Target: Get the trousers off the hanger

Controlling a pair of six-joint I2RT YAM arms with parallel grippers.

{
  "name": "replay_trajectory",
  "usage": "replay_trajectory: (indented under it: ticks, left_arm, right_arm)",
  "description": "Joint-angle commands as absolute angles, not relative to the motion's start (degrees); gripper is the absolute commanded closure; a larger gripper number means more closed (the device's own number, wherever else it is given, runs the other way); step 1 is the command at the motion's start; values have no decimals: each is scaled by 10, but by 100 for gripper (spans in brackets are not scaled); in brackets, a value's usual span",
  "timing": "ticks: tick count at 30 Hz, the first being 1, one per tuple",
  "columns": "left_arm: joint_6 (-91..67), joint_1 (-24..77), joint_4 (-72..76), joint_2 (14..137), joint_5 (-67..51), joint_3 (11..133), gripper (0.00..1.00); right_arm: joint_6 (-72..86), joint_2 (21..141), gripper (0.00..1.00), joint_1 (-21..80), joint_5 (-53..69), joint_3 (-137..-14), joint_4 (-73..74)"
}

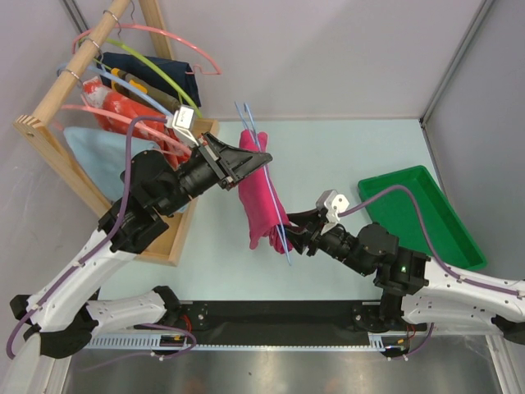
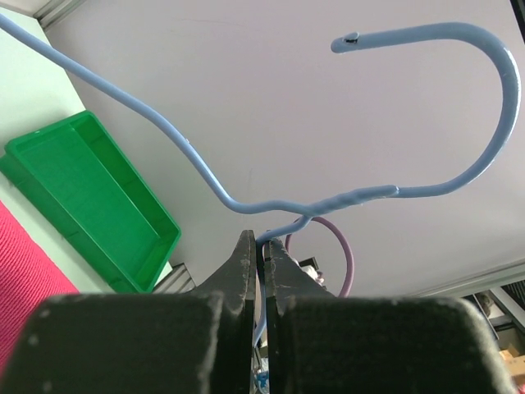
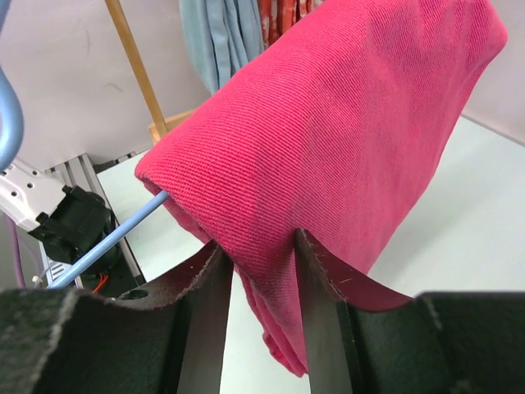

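The bright pink trousers (image 1: 261, 193) hang folded over the bar of the thin light-blue hanger (image 1: 243, 115), held in the air above the table's middle. My left gripper (image 1: 261, 156) is shut on the hanger's wire just below its hook (image 2: 492, 107); in the left wrist view the jaws (image 2: 263, 246) pinch the blue wire between them. My right gripper (image 1: 287, 234) is at the lower end of the trousers. In the right wrist view its fingers (image 3: 257, 240) press from both sides into a fold of the pink cloth (image 3: 328, 123), beside the bare end of the hanger bar (image 3: 107, 238).
A wooden clothes rack (image 1: 82, 57) stands at the back left with pink hangers (image 1: 164, 33), a lime-green hanger (image 1: 164, 74), a red-orange patterned cloth (image 1: 131, 111) and a pale blue cloth (image 1: 90, 152). A green tray (image 1: 422, 215) lies at the right.
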State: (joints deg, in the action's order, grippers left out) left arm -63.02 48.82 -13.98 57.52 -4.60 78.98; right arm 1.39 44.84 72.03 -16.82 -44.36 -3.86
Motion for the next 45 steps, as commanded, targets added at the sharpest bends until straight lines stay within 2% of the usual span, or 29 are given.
replay_trajectory:
  ticks: [1,14,24,31,39,45]
  left_arm:
    - [-642,484,-27,545,-47,808,100]
    - [-653,485,-26,539,-43,806,100]
    - [-664,485,-24,529,-38,791,99]
    - [-667,485,-21,526,-33,787,100]
    - [-670,486,-18,524,-33,785,100]
    - [-667,485,-19,517,-31,779,99]
  right_arm:
    - [2,451,59,728,-185,-459,-83]
    - [-37,478,57,741,-175,-449,-139]
    - [-72,497,58,744,-241,-425,-250]
    - [-70,517,49,744,-214,-428,-271]
    - [-62,540,43,751,-221,-414,-296]
    - [-60,550,34,751,-191,-426,-287]
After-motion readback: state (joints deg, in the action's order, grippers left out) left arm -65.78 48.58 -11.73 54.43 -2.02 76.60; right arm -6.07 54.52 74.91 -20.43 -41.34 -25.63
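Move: The magenta trousers, folded over the hanger, have their middle about 8 cm ahead of the half-open right hand, 6 cm to its left and 2 cm above; the hanger's middle is some 8 cm ahead, 6 cm left and 8 cm higher. From the left hand, already pinching the hanger's neck, the trousers hang about 6 cm back, straight in line sideways, and 12 cm below. Right hand shifts 4 cm left at the trousers' near end, fingers opening wider; left hand keeps pinching the hanger. ##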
